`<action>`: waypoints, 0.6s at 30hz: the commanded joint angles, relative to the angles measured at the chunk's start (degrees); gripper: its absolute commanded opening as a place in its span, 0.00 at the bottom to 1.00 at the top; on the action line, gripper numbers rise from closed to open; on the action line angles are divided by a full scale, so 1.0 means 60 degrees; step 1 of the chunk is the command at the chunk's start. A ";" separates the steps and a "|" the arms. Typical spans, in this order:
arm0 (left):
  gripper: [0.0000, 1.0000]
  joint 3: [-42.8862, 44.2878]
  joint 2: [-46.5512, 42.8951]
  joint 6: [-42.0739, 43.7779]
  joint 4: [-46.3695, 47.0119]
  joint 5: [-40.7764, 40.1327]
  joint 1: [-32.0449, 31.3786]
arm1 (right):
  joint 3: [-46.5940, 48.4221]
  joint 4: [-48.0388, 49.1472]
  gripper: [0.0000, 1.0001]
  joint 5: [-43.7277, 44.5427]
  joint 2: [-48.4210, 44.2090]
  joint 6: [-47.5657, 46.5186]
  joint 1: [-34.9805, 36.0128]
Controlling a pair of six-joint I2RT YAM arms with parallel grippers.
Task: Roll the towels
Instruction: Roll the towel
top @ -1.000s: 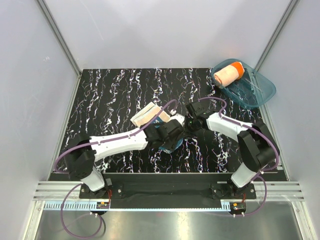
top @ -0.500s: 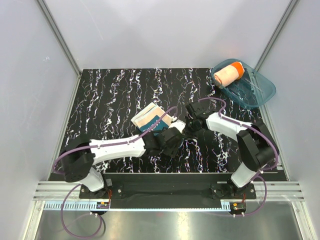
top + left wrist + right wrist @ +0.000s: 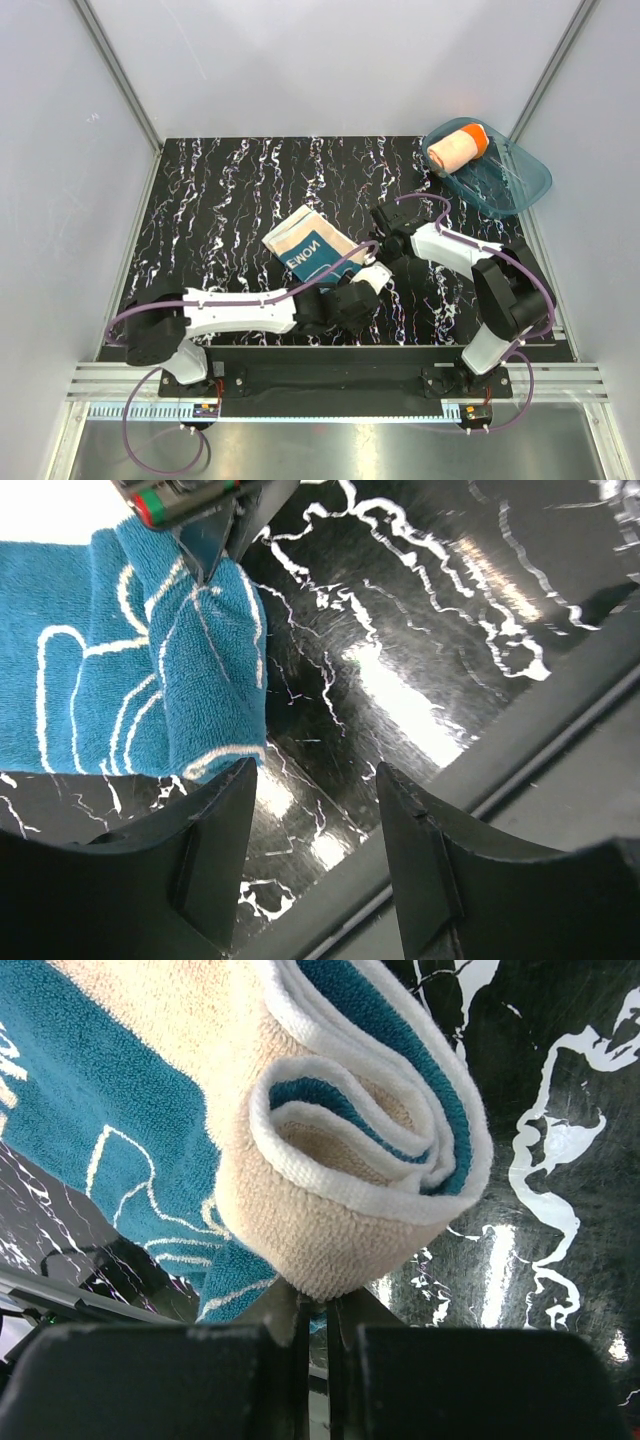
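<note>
The teal-blue towel [image 3: 305,248] lies mid-table, its cream side showing at the far left and its right part curled into a loose roll [image 3: 350,1160]. My right gripper [image 3: 385,243] is shut on the roll's cream lower fold [image 3: 318,1295]. My left gripper [image 3: 370,282] stands open just near of the towel, nothing between its fingers [image 3: 312,780], and the towel's near corner [image 3: 150,680] lies beyond its left fingertip. The orange towel [image 3: 455,148] lies rolled up in the tub.
A translucent teal tub [image 3: 515,185] sits at the far right corner of the black marbled mat [image 3: 220,200]. The table's near edge rail [image 3: 520,770] runs right behind my left fingers. Grey walls enclose three sides.
My left arm has drawn back toward the near edge, off the teal towel, uncovering more of it. The right gripper has kept its hold with hardly any movement.
</note>
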 commanded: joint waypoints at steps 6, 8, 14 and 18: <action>0.57 0.0380 0.0973 0.0157 0.0588 -0.0863 0.0217 | 0.0270 -0.0329 0.00 0.0105 -0.0342 -0.0190 0.0106; 0.57 0.0322 0.1105 0.0143 0.0646 -0.0863 0.0509 | 0.0241 -0.0387 0.00 0.0076 -0.0401 -0.0205 0.0106; 0.56 -0.0556 0.0974 0.0156 0.1187 -0.1141 0.1300 | 0.0109 -0.0329 0.00 -0.0055 -0.0416 -0.0219 0.0121; 0.56 -0.0660 0.1061 0.0216 0.1246 -0.0981 0.1666 | 0.0138 -0.0285 0.00 -0.0100 -0.0313 -0.0205 0.0106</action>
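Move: The near end of the blue part-rolled towel lies some 6 cm ahead of the left hand, about 4 cm to its left and 7 cm below. The right hand's fingers, shut on the farther part of the roll, are about 12 cm ahead and 4 cm right of the left hand, 6 cm lower; the flat lettered part lies some 13 cm ahead, 10 cm left and 8 cm down. From the right hand, that near end is about 6 cm back and 8 cm left. The open left fingers come onto the near end of the roll, straddling the cloth between their tips: the hand first sinks almost straight down, then sweeps forward and left while still sinking, roughly 6 cm forward, 4 left and 5 down, turning about 10 degrees counter-clockwise. The right hand stays put and keeps its pinch on the roll. ##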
